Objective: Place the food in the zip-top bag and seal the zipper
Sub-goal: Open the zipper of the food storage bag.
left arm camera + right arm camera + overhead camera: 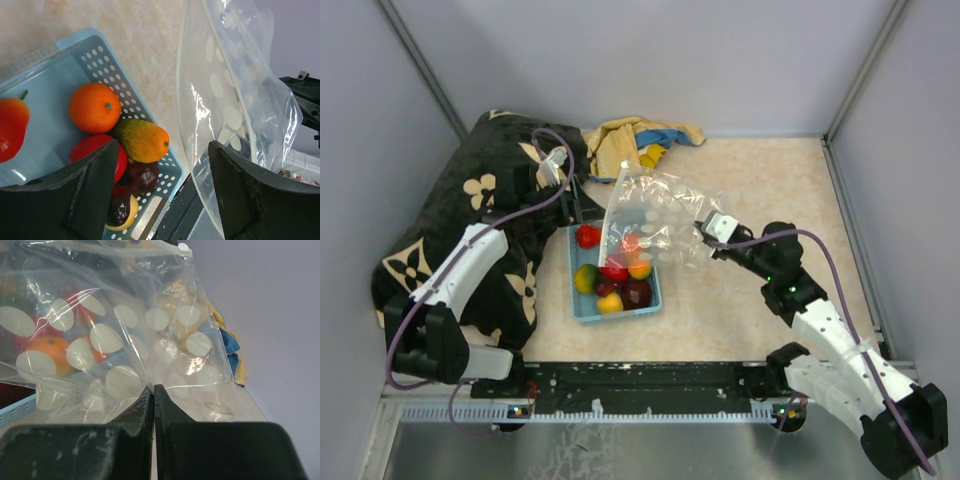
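Note:
The food (615, 275) lies in a light-blue basket (582, 312): red, orange, yellow and dark maroon toy fruits. In the left wrist view I see an orange (95, 106), a yellow-orange fruit (145, 140), a red one (95, 149) and a maroon one (142, 175). The clear zip-top bag (655, 210) with white dots hangs above the basket's far right side, and its whitish zipper (181, 95) curves down beside the basket. My right gripper (154, 390) is shut on the bag's film (150, 340). My left gripper (162, 192) is open over the basket's edge, next to the bag's mouth and holding nothing.
A black cushion with cream flowers (470, 210) fills the left side under my left arm. A yellow and blue cloth (640, 142) lies at the back. Grey walls close in the table, and a black rail (640, 380) runs along the near edge.

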You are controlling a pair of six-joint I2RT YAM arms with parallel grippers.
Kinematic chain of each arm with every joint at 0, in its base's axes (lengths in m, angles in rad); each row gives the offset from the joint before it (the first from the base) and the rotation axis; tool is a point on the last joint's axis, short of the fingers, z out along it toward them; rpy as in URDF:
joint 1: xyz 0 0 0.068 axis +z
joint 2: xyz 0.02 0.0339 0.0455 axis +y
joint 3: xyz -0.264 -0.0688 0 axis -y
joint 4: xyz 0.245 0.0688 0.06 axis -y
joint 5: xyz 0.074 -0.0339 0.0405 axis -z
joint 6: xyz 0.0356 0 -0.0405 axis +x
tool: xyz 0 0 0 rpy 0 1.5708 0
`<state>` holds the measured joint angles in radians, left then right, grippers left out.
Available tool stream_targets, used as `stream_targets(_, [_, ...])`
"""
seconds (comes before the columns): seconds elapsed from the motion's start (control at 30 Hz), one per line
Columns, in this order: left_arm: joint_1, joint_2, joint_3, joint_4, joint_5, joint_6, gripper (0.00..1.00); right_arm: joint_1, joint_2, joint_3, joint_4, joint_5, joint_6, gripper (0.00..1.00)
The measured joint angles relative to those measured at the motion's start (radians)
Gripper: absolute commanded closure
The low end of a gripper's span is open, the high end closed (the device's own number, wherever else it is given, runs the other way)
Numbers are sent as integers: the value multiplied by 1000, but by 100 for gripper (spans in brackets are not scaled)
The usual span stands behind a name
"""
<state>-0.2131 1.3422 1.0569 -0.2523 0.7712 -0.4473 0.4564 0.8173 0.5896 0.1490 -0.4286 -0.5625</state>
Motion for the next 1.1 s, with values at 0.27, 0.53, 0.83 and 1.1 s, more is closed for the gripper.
stream_targets(0.27, [-32, 105, -2, 80, 43, -52, 38, 0, -1, -40, 31, -22, 19, 100])
stream_targets(0.53, [-66, 174, -2, 140, 87, -81, 70, 0, 10, -42, 74, -42, 35, 100])
stream_targets(0.83, [-72, 156, -2, 161, 64, -103, 100, 0, 8, -61, 101, -12, 96, 46])
stream_targets(1.1, [-191, 29, 5, 117, -213, -114, 100, 0, -42, 9, -95, 154, 290, 40])
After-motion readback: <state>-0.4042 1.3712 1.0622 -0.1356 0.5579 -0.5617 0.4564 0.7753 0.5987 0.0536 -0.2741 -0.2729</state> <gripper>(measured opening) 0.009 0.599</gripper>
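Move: The open rim of the storage bag, its far end held up by my right hand, lies about 4 cm to the right of my left hand and some 3 cm lower. From my right hand that rim is roughly 18 cm to the left, 3 cm ahead and a little lower. The tray of fruit sits almost under my left hand, about 2 cm ahead and 19 cm below, the red pepper in it about 8 cm ahead and 6 cm left of my left hand. I bring my left hand about 4 cm right and 3 cm down onto the bag's rim, fingers tipping slightly down, shut it there in a pinch, then lift about 3 cm and edge on to the right. As the left grip closes, my right hand, nearly still until then, opens over halfway, lets go of the bag and backs off 2–3 cm to the right, turning clockwise and tipping down. ##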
